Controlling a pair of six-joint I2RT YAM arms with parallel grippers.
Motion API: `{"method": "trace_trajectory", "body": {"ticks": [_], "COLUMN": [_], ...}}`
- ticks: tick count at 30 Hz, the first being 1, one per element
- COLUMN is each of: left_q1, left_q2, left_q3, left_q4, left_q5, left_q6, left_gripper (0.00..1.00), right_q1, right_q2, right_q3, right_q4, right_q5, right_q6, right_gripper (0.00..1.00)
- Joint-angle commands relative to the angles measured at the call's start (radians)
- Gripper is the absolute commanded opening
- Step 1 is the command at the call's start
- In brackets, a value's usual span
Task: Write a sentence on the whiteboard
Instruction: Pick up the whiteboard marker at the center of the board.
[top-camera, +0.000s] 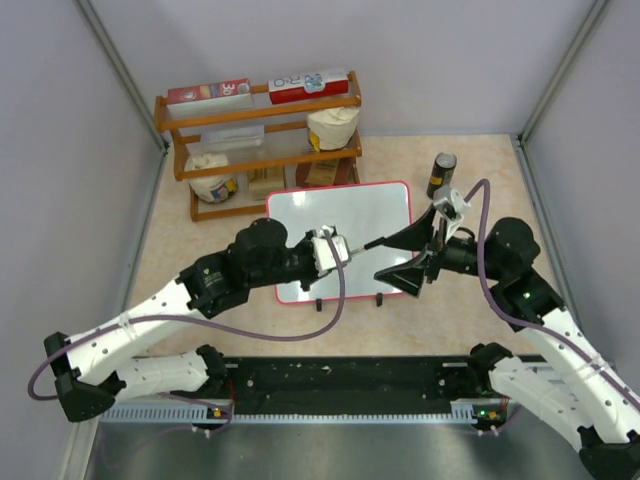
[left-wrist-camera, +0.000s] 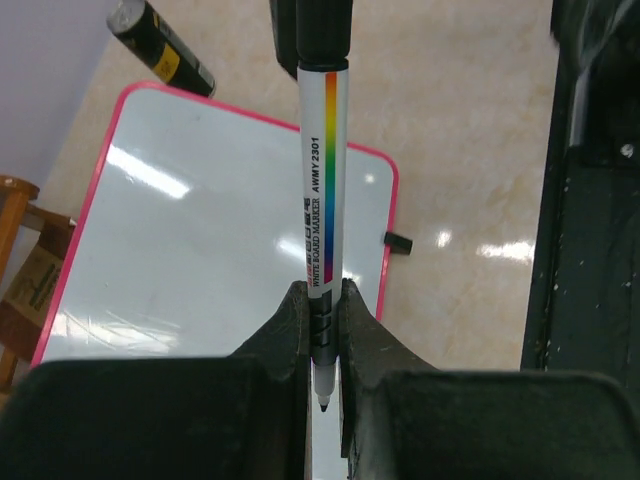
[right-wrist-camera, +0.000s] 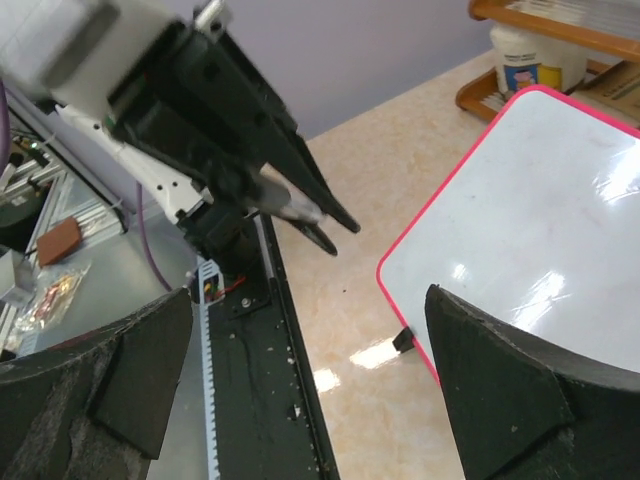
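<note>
The whiteboard (top-camera: 340, 215) lies flat in the middle of the table with a pink frame, and its white face (left-wrist-camera: 200, 230) is blank. No sentence shows on it. My left gripper (top-camera: 340, 248) hovers over the board's near half, shut on a whiteboard marker (left-wrist-camera: 322, 200) with a rainbow stripe. The marker's bare black tip points back toward the wrist between the fingers (left-wrist-camera: 290, 320). My right gripper (top-camera: 382, 260) stands open just right of the marker's far end, holding nothing. In the right wrist view its fingers (right-wrist-camera: 470, 350) are wide apart over the board's corner (right-wrist-camera: 540, 200).
A wooden rack (top-camera: 260, 140) with boxes and jars stands behind the board at the back left. A black can (top-camera: 442, 172) stands off the board's far right corner. The black base rail (top-camera: 350, 385) runs along the near edge. Grey walls close in both sides.
</note>
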Motion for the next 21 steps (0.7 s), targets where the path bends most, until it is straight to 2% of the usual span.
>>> {"method": "trace_trajectory", "body": {"ticks": [1, 4, 12, 15, 16, 18, 21], "left_q1": [0.074, 0.152, 0.172, 0.173, 0.173, 0.173, 0.173], "left_q2": [0.028, 0.048, 0.136, 0.159, 0.164, 0.168, 0.17], "left_q3": [0.125, 0.15, 0.23, 0.237, 0.236, 0.234, 0.23], "left_q4": [0.122, 0.186, 0.182, 0.171, 0.171, 0.171, 0.176], "left_q5": [0.275, 0.421, 0.547, 0.573, 0.577, 0.586, 0.597], "left_q6": [-0.161, -0.246, -0.304, -0.306, -0.306, -0.307, -0.31], "left_gripper": [0.0, 0.0, 0.0, 0.0, 0.0, 0.0, 0.0], "right_q1": [-0.005, 0.02, 0.084, 0.086, 0.084, 0.086, 0.086], "right_q2": [0.006, 0.021, 0.05, 0.076, 0.084, 0.102, 0.113], "right_q3": [-0.041, -0.051, -0.039, -0.028, -0.025, -0.024, -0.031], "right_q4": [0.236, 0.302, 0.454, 0.484, 0.493, 0.51, 0.552], "right_q5": [-0.129, -0.144, -0.049, -0.035, -0.032, -0.02, -0.014], "right_q6": [0.052, 0.081, 0.118, 0.133, 0.141, 0.155, 0.182], "right_gripper": [0.96, 0.91, 0.82, 0.74, 0.65, 0.55, 0.53]}}
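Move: The marker hangs in the left gripper, pinched by its writing-tip end, its middle about 5 cm above those pads, 2 cm to their right and 1 cm ahead. From the open right gripper the marker's middle is about 7 cm left, 1 cm ahead and 2 cm lower; the left gripper's pads are about 9 cm left, level fore and aft, 7 cm lower. The whiteboard's middle is some 9 cm left of the right hand, 10 cm ahead and 26 cm below. Lift the left gripper about 7 cm and carry it some 5 cm right towards the right gripper, keeping the pinch on the marker's tip end while the fingers tip up and the wrist swings clockwise. Bring the right gripper up and left, easing back and then forward again, and start closing its wide-open fingers about halfway around the marker's black end, without gripping yet. ##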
